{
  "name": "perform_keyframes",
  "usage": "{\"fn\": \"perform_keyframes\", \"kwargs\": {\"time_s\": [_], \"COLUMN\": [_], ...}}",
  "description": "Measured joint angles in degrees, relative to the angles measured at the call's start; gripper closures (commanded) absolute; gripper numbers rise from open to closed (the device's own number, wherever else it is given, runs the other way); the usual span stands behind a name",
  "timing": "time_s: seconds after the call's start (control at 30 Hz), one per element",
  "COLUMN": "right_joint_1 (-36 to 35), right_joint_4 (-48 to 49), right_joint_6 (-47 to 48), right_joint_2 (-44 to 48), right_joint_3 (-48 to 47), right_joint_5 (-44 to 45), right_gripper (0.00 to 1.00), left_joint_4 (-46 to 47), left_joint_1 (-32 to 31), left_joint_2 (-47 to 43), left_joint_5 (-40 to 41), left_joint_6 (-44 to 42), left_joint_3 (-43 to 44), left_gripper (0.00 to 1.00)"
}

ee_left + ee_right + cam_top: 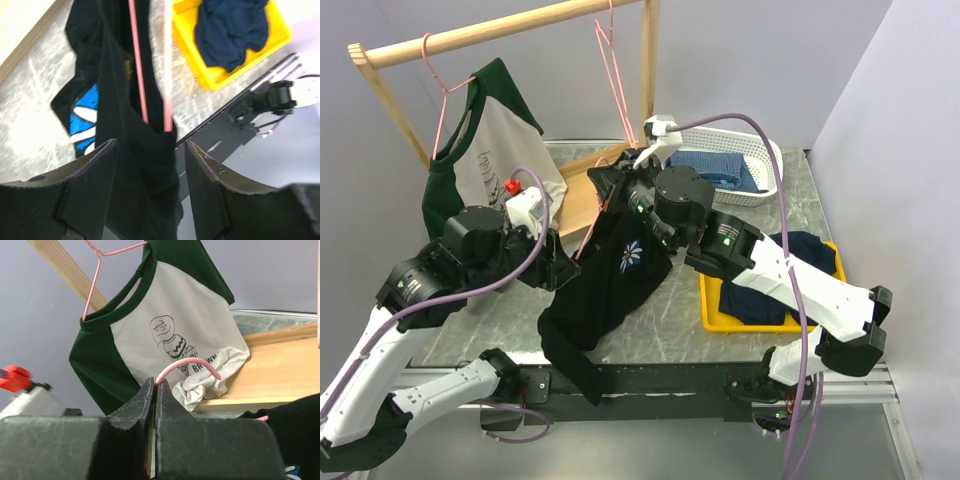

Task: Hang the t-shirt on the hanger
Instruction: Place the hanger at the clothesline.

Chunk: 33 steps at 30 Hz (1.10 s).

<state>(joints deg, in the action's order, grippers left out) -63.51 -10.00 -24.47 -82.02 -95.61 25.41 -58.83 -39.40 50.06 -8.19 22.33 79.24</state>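
The black t-shirt (605, 290) with its white flower print hangs off the table's front edge, partly threaded on the pink hanger (590, 232). In the right wrist view my right gripper (155, 385) is shut on the hanger's hook (192, 363), holding it up near the table's middle (608, 186). My left gripper (150, 155) is open at the shirt's left side (568, 272). Black t-shirt fabric (145, 165) lies loosely between its fingers (90, 185), with a gap on the right side. Two pink hanger wires (167, 75) run into the fabric just ahead.
A grey shirt with green sleeves (490, 150) hangs on the wooden rail (500, 30), and a bare pink hanger (612, 70) hangs beside it. A white basket (765, 165) holds blue cloth. A yellow tray (715, 318) holds a navy garment (230, 30).
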Motion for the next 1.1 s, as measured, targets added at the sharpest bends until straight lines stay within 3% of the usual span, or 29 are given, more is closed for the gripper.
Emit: {"fn": "perform_keyframes", "kwargs": {"time_s": [0.33,0.43,0.5,0.53,0.67,0.77,0.9,1.1], "right_joint_1": [-0.37,-0.37,-0.37,-0.37,-0.37,-0.37,-0.37,-0.37], "right_joint_4": [-1.03,-1.6,-1.66,-1.75,-1.6,-0.11,2.93,3.26], "right_joint_6": [0.17,0.42,0.55,0.61,0.96,0.94,1.57,3.34], "right_joint_2": [-1.2,-2.1,-2.45,-2.56,-2.82,-2.8,-1.49,0.98], "right_joint_3": [-1.05,-2.08,-2.21,-2.23,-2.23,-2.21,0.44,3.78], "right_joint_5": [0.63,0.83,1.05,1.11,1.11,0.66,-1.14,-4.63], "right_gripper": [1.0,1.0,1.0,1.0,1.0,0.86,0.48,0.15], "left_joint_4": [0.31,1.99,3.41,3.89,6.29,7.32,7.17,7.21], "left_joint_1": [-3.91,-5.99,-7.02,-7.3,-8.37,-8.44,-8.41,-8.15], "left_joint_2": [0.55,0.9,0.76,0.72,-0.61,-2.69,-4.42,-6.29], "left_joint_5": [6.38,8.57,10.21,10.93,12.63,13.7,14.73,16.96], "left_joint_6": [1.2,1.7,2.29,2.64,2.14,2.19,2.97,5.84], "left_joint_3": [-5.53,-7.67,-9.64,-10.27,-12.04,-12.17,-12.15,-12.83], "left_gripper": [0.62,0.76,0.94,0.99,0.99,0.99,0.99,0.99]}}
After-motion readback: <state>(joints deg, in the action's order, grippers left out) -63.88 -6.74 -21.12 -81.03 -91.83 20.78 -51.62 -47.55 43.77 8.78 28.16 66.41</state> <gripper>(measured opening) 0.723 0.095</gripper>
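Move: Just under the left hand's open fingers, some 6 cm down and about 1 cm ahead and 1 cm to the right, is the hanger's lower end inside the black t-shirt. The shirt's body hangs roughly 10 cm to the left hand's right, level fore and aft, about 15 cm below. The right hand is already shut on the hanger's hook; from it the lower end lies some 10 cm back, 4 cm left and 18 cm down, and the empty hanger about 12 cm ahead, 5 cm right and 5 cm above. The left fingers shut on the hanger's lower end through the black cloth, after the hand sinks about 6 cm onto it and edges slightly forward. Keeping that pinch, it lifts some 2 cm, shifts a little left and turns slightly counter-clockwise. The right hand holds the hook with a small leftward and downward drift until the left has its grip, then opens wide, lets go and starts backing off, about 1.5 cm. ##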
